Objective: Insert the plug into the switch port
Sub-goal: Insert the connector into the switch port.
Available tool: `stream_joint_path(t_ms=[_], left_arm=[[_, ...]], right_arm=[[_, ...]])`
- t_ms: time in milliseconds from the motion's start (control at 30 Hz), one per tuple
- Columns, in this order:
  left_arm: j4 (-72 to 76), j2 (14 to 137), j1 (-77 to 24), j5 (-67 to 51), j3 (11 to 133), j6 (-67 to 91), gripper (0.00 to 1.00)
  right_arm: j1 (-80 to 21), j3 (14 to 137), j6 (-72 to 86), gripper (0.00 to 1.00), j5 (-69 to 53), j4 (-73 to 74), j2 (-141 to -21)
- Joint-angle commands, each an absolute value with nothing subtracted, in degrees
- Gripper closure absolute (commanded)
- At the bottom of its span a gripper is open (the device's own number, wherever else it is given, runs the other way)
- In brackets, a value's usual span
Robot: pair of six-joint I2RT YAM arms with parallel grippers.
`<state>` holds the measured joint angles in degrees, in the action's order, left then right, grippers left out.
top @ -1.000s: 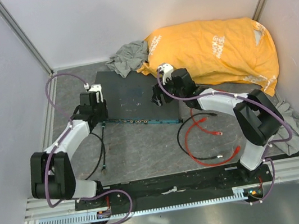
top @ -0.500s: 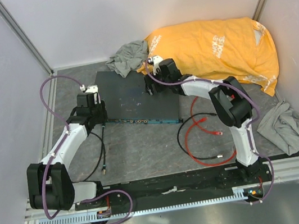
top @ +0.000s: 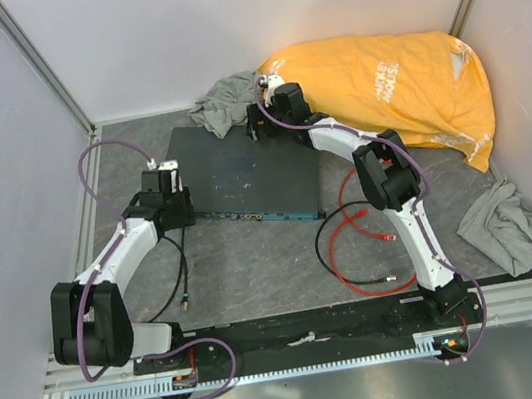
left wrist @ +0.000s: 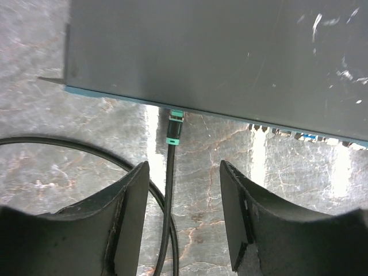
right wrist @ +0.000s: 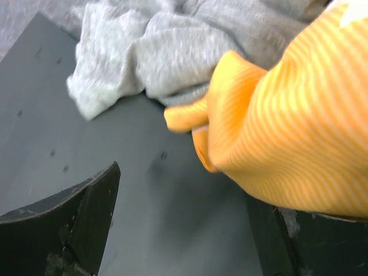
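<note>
The switch (top: 241, 168) is a flat dark grey box; its ports (top: 248, 213) run along the blue-green front edge (left wrist: 299, 135). The red cable (top: 337, 234) lies loose on the table to the box's right, and its plug (top: 388, 238) rests there, held by nothing. My left gripper (top: 177, 212) hangs open at the front left corner. Its fingers (left wrist: 129, 207) straddle, without touching, a black cable (left wrist: 168, 190) whose green connector (left wrist: 174, 127) sits in the front edge. My right gripper (top: 260, 129) is open (right wrist: 184, 201) above the box's far right corner, beside the orange cloth (right wrist: 287, 126).
A large orange cloth (top: 380, 90) and a grey cloth (top: 228, 99) lie against the box's back edge. Another grey cloth (top: 508, 222) is at the right. A black cable (top: 180, 264) trails at the left and a second black cable (top: 360, 281) lies among the red loops.
My right arm has stretched further back, carrying its gripper from the box's right side to the far right corner, jaws widening. The left gripper has barely shifted.
</note>
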<state>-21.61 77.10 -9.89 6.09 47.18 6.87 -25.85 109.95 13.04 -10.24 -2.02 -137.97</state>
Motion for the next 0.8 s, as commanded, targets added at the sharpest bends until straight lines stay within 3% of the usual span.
stream_joint_path(t_ms=[0,233,467,600,767], left_arm=[[-22.94,79.8,-9.93,4.48,48.34,8.17,0.43],[-23.38,83.67,-9.58,3.78,49.48,7.91,0.48],[-23.55,87.71,-7.3,0.26,51.41,7.47,0.57],[-23.73,90.08,-6.77,0.26,52.47,6.77,0.69],[-24.52,92.46,-5.63,3.41,53.96,7.03,0.71]], right_arm=[[-21.71,115.83,12.83,0.05,-6.86,-1.41,-145.63],[-20.57,122.86,14.15,0.02,-7.64,4.12,-149.59],[-20.3,122.26,15.56,0.03,-16.43,7.12,-150.47],[-20.39,121.64,15.38,0.02,-19.07,7.21,-150.29],[-20.39,121.03,14.85,0.02,-20.13,7.29,-149.94]])
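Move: My left hand hangs open above the plug already at the switch's near side: the plug is about 3 cm ahead, 1 cm left and 6 cm below, with the switch's port row some 12 cm right and 1 cm ahead of the hand. For my right hand, the switch's far edge is roughly 3 cm ahead and 4 below; the grey cloth is about 8 cm ahead and 5 left, and that plug some 21 cm back, 19 left, 6 below. I sink my left hand about 5.5 cm to just behind the plug, easing slightly back and then forward again, tipping the fingers some 15 degrees steeper and narrowing them to about half their gap astride its black cable. My right hand, spread wide, slides a couple of centimetres farther out and slightly down beside the orange bag, then mostly stays, turning a little counter-clockwise. ##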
